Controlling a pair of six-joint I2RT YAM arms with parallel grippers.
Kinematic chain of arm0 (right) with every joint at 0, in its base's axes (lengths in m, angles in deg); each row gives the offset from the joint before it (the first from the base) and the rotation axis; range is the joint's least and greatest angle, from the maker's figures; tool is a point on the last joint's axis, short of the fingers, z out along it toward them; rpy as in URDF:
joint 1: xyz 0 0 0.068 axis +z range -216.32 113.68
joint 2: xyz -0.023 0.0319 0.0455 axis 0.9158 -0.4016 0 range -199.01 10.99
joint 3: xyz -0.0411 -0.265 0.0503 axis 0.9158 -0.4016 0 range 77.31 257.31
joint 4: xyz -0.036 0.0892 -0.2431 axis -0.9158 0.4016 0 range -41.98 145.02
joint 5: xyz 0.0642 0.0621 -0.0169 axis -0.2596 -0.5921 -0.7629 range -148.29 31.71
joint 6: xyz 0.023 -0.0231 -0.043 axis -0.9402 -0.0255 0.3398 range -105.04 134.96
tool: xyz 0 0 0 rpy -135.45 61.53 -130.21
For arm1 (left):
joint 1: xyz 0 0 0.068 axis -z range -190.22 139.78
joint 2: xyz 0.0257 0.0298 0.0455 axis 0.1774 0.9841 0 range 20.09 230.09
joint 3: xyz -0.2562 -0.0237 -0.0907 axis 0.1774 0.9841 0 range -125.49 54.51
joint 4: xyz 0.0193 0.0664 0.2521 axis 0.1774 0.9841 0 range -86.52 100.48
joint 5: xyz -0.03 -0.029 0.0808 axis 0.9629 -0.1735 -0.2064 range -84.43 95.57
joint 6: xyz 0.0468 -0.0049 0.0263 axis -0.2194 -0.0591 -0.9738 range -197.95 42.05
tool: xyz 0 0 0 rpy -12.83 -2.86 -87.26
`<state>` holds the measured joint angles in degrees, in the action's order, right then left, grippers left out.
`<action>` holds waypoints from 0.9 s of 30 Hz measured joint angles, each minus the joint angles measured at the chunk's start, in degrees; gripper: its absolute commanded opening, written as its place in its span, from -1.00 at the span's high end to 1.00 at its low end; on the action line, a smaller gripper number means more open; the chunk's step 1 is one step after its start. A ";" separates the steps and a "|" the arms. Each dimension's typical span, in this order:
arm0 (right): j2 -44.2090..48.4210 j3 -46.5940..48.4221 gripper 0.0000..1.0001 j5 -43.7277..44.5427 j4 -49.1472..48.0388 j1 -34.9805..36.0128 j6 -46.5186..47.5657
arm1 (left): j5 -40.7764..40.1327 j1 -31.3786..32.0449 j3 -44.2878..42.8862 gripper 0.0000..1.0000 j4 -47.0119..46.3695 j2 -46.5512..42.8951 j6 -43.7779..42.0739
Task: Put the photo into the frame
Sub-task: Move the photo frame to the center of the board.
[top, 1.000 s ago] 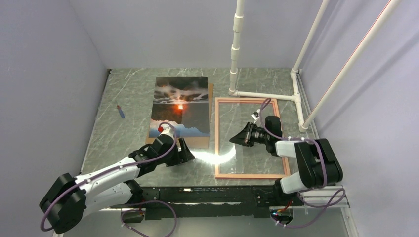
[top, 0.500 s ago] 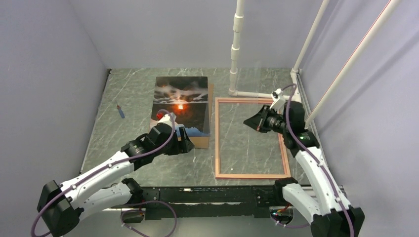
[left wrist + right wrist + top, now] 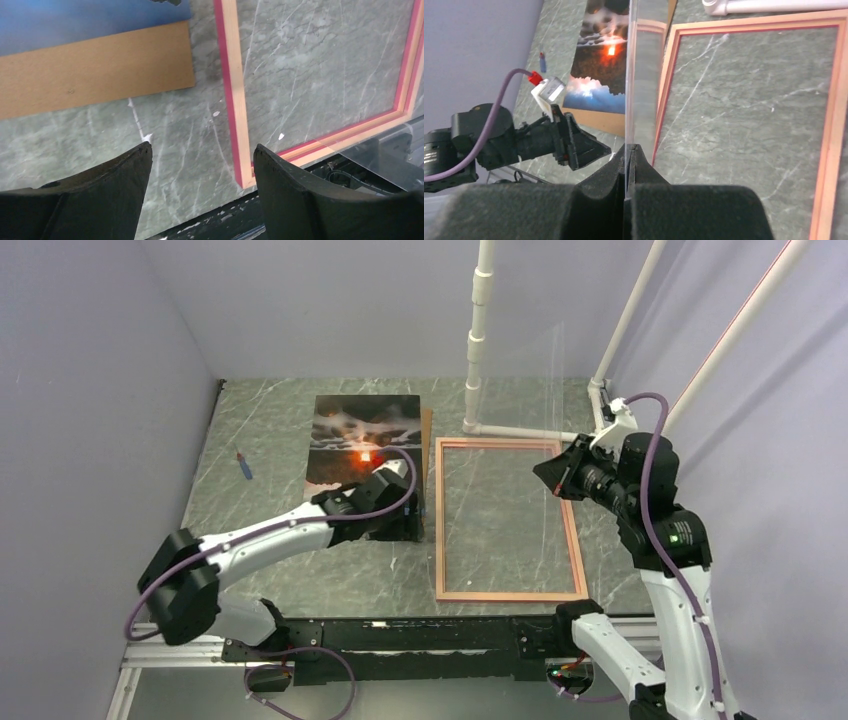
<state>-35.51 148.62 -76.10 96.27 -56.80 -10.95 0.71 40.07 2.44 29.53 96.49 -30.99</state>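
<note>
The photo (image 3: 362,440), dark rocks with an orange sun, lies face up on a brown backing board (image 3: 95,65) left of the frame. The frame (image 3: 440,520) with pink edges lies flat on the table, only marble showing inside it. My left gripper (image 3: 400,525) hovers open over the photo's near right corner. Between its fingers (image 3: 125,175) I see bare table and the frame's near corner (image 3: 239,165). My right gripper (image 3: 552,472) is raised over the frame's far right side. It is shut (image 3: 629,147) on the edge of a clear sheet (image 3: 644,75) that stands upright.
White pipes (image 3: 478,340) rise at the back and run along the table behind the frame (image 3: 540,432). A small blue object (image 3: 243,466) lies at the left. Walls close in both sides. The black base rail (image 3: 420,635) runs along the near edge.
My left arm has reached forward and right, from below the board to the photo's near right corner. My right arm has lifted the clear sheet off the frame, up and back to the right.
</note>
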 measured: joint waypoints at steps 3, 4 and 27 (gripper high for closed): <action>0.90 2.19 1.00 2.78 3.26 0.00 0.44 | -0.02 1.14 -4.11 -0.49 0.31 5.57 0.02; 0.92 2.64 1.00 3.23 3.93 0.00 0.59 | -0.02 1.55 -5.70 -0.48 0.59 7.56 -0.02; 1.11 5.22 1.00 9.94 10.91 0.00 2.80 | -2.08 4.57 -21.20 -0.05 3.82 31.52 0.55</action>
<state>-34.40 153.84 -66.15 107.18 -56.80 -8.16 -1.37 44.63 -18.77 33.35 128.01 -30.44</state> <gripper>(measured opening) 0.008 0.558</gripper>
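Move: The stretch of the photo frame's left rail that the left hand is going for lies about 8 cm to its right, 2 cm ahead and 10 cm below. The frame's near left corner is some 12 cm back and 7 cm right; the brown board's near right corner is about 2 cm ahead and 3 cm right, and the photo's middle some 22 cm ahead and 12 cm left. From the right hand, that rail stretch lies roughly 15 cm left, 1 cm ahead and 32 cm down. The frame's left rail is what the left hand comes down to: it swings about 7 cm right and a little forward, past the brown board's corner, then mostly sinks, some 8 cm in all, fingers tipping steeper and narrowing partway on either side of the rail. The right hand, still pinching the clear sheet upright, eases some 4 cm right and back, turning slightly clockwise. ##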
